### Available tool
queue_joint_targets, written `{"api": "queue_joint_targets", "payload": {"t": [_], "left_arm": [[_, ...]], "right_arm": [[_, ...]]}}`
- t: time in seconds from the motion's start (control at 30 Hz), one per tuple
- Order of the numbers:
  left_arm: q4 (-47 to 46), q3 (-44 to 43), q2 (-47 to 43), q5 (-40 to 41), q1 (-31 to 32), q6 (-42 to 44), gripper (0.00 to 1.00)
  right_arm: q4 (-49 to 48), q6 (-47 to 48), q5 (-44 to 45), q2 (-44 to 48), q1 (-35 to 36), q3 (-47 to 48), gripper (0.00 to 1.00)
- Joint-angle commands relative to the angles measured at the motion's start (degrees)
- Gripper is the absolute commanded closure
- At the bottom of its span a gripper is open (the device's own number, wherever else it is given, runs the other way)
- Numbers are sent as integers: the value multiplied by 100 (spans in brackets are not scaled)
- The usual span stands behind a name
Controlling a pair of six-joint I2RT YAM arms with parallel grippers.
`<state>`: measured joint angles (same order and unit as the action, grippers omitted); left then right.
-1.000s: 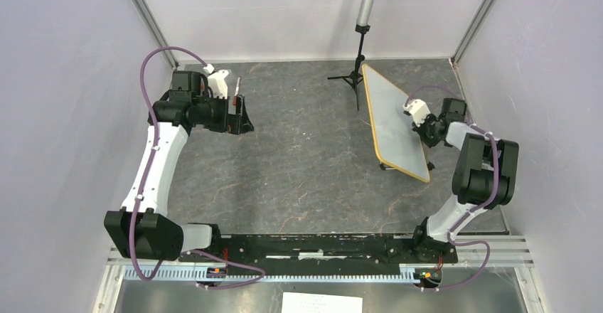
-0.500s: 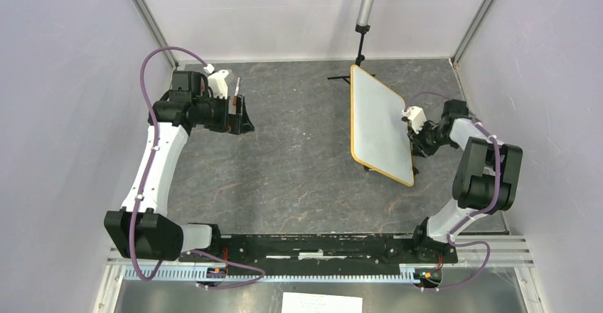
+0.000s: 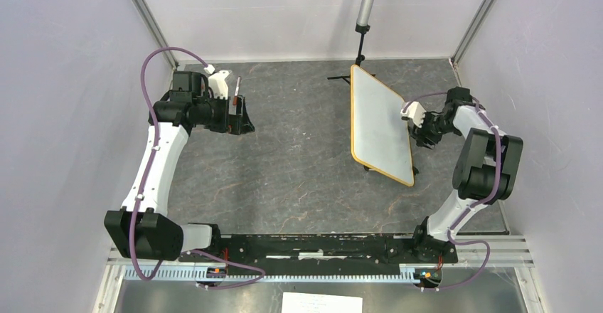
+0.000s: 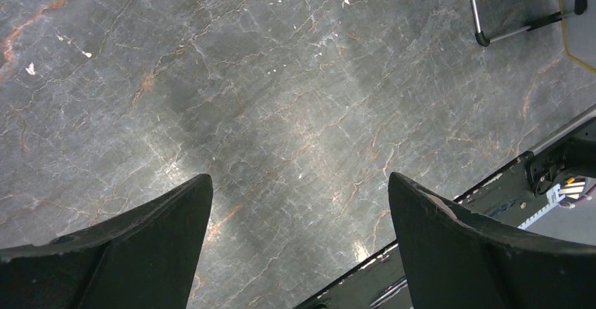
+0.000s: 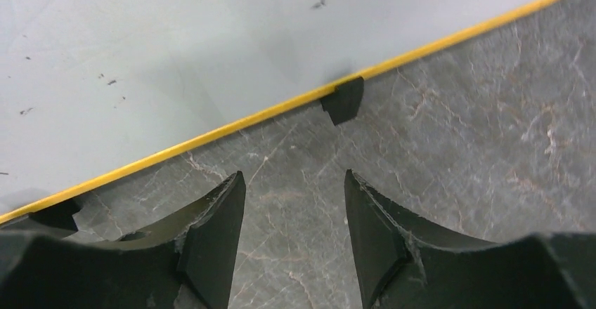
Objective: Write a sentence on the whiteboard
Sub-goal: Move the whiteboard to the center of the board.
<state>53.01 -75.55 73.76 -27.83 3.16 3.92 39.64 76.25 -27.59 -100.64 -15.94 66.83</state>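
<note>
The whiteboard rests at the right of the table, a white face with a yellow rim. In the right wrist view the whiteboard fills the upper left, with a black clip on its rim. No sentence is written on the board yet; the face shows only a few small dark specks. My right gripper is open just off the board's right edge, with bare table between its fingers. Far to the left, my left gripper hangs wide open above the table, holding nothing.
A black tripod with a silver pole stands behind the board's far corner. Thin metal legs show under the board in the left wrist view. A printed paper sheet lies in front of the arm bases. Grey walls close both sides.
My right gripper has opened and let go of the board's right edge, drawing back slightly. The board swung left and settled. The left arm has not moved.
</note>
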Motion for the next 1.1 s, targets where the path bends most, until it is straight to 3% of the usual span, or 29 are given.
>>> {"api": "queue_joint_targets", "payload": {"t": [0.0, 0.6, 0.97, 1.07], "left_arm": [[-160, 9, -125, -165, 36, -92, 0], [-153, 79, 11, -125, 36, -57, 0], [-149, 79, 53, -56, 34, -186, 0], [-160, 76, 56, -78, 30, -258, 0]], "right_arm": [[289, 1515, -379, -157, 106, 130, 41], [1315, 2635, -602, -1513, 366, 1447, 51], [1462, 2869, -660, -1564, 659, 1154, 78], [1345, 2807, -698, -1394, 771, 851, 82]]}}
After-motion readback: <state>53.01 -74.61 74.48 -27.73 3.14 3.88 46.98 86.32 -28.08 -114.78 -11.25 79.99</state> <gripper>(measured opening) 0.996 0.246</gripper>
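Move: The right hand, empty and part open beside the whiteboard's low edge, has the far black clip under that edge about 4 cm ahead, 3 cm to its left and 3 cm below. The near black clip lies some 10 cm back, 3 cm left and 4 cm lower; the tilted whiteboard's middle is about 4 cm ahead, 14 cm left and 5 cm above. From the left hand the far clip lies roughly 9 cm ahead, 54 cm right and 21 cm below. The right hand sinks about 3 cm while reaching some 4 cm forward along the outside of the whiteboard's low yellow edge, then slips about 2 cm left, in towards the edge, its wrist turning roughly 15 degrees counter-clockwise overall. Its part-open fingers come to either side of the far black clip, closing mostly late in the leftward slide, and pinch the clip between the tips just below the edge. ##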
